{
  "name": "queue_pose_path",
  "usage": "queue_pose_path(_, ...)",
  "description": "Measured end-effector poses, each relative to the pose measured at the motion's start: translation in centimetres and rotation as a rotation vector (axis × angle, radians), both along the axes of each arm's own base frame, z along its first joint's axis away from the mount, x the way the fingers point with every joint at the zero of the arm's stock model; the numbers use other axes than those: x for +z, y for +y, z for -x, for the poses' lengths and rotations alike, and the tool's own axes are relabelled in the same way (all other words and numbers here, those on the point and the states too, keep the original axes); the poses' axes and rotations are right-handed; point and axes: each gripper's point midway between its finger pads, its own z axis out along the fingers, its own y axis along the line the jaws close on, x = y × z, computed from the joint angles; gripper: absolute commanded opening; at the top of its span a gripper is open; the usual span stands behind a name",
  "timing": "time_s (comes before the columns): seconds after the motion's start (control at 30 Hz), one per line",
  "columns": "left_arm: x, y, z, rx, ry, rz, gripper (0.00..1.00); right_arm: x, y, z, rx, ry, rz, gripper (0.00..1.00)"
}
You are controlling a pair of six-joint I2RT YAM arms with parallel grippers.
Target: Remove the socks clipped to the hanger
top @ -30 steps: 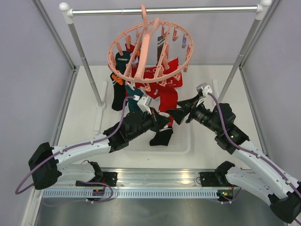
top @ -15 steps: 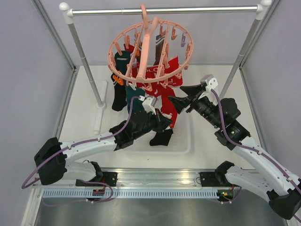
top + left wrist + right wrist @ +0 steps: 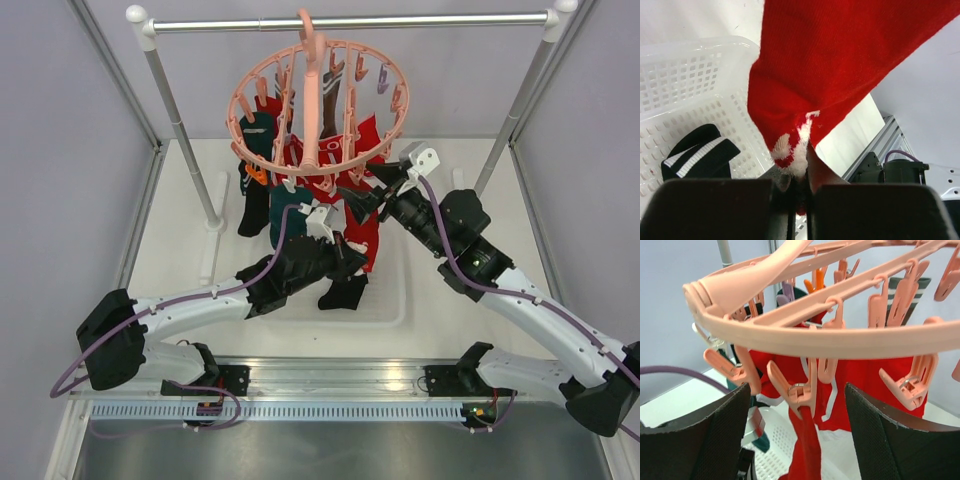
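The salmon-pink hanger (image 3: 313, 110) hangs from the rail, with red socks (image 3: 365, 140), a dark teal sock (image 3: 285, 205) and a black sock (image 3: 250, 210) clipped under its ring. My left gripper (image 3: 350, 262) is shut on the toe of a hanging red sock (image 3: 830, 65), low over the basket; its jaws (image 3: 801, 175) pinch the white-marked tip. My right gripper (image 3: 365, 190) is open just below the ring (image 3: 805, 335). Its fingers (image 3: 725, 425) stand on either side of a clip (image 3: 805, 392) that holds a red sock (image 3: 807, 445), without touching it.
A white perforated basket (image 3: 395, 300) lies under the hanger, with a black white-striped sock (image 3: 700, 150) in it. The grey rail (image 3: 420, 20) rests on two slanted posts (image 3: 185, 140) (image 3: 510, 120). Walls close in on both sides.
My right gripper has risen and moved left, up to the hanger's ring. The hanger has swung slightly. My left gripper has stayed shut on the red sock's toe, shifting only a little.
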Motion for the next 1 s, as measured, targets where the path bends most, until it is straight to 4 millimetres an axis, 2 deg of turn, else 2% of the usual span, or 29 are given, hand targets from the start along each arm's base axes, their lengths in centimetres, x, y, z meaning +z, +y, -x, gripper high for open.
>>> queue_pose_path(0.17, 0.0, -0.1, 0.2, -0.013, 0.003, 0.002, 0.02, 1.0, -0.1, -1.0, -0.047, -0.028, 0.005, 0.77)
queue_pose_path(0.23, 0.0, -0.1, 0.2, -0.013, 0.003, 0.002, 0.02, 1.2, -0.2, -1.3, -0.061, -0.033, 0.005, 0.72)
queue_pose_path(0.37, 0.0, -0.1, 0.2, -0.016, 0.003, 0.002, 0.02, 1.2, -0.4, -1.7, -0.085, -0.038, 0.003, 0.55)
queue_pose_path(0.43, 0.0, -0.1, 0.3, -0.016, 0.004, 0.002, 0.02, 1.4, -0.6, -1.8, -0.095, -0.042, -0.001, 0.4)
queue_pose_path(0.47, 0.0, -0.2, 0.3, -0.017, 0.004, 0.002, 0.02, 1.5, -0.6, -1.8, -0.1, -0.044, -0.005, 0.3)
queue_pose_path(0.6, 0.0, -0.2, 0.3, -0.019, 0.004, 0.002, 0.02, 1.7, -0.8, -2.0, -0.116, -0.046, -0.015, 0.13)
queue_pose_path(0.67, 0.0, -0.2, 0.3, -0.019, 0.004, 0.003, 0.02, 1.8, -0.9, -2.0, -0.122, -0.048, -0.019, 0.09)
queue_pose_path(1.0, -0.1, 0.4, 0.2, 0.0, 0.007, -0.012, 0.02, 1.9, -1.2, -2.2, -0.143, -0.046, -0.026, 0.09)
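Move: My open right hand goes for the peach clip that holds the red sock's cuff: about 3 cm ahead, 1 cm right and 2 cm above. The hanger's rim passes some 4 cm over that clip; the neighbouring clips stand about 1 cm behind and 3 cm left of my hand, and about 8 cm ahead and 6 cm right. From my left hand, that clip is roughly 8 cm ahead, 1 cm right and 20 cm up, and the black sock some 5 cm straight ahead, 14 cm below. I ease my right hand forward and up to the clip, about 3 cm in all and slightly right, turning some 8 degrees clockwise, and shut the fingers across its two handles until they press together, then hold that squeeze. My left hand stays nearly still below, keeping its pinch on the red sock's toe and the sock drawn down from the clip. ##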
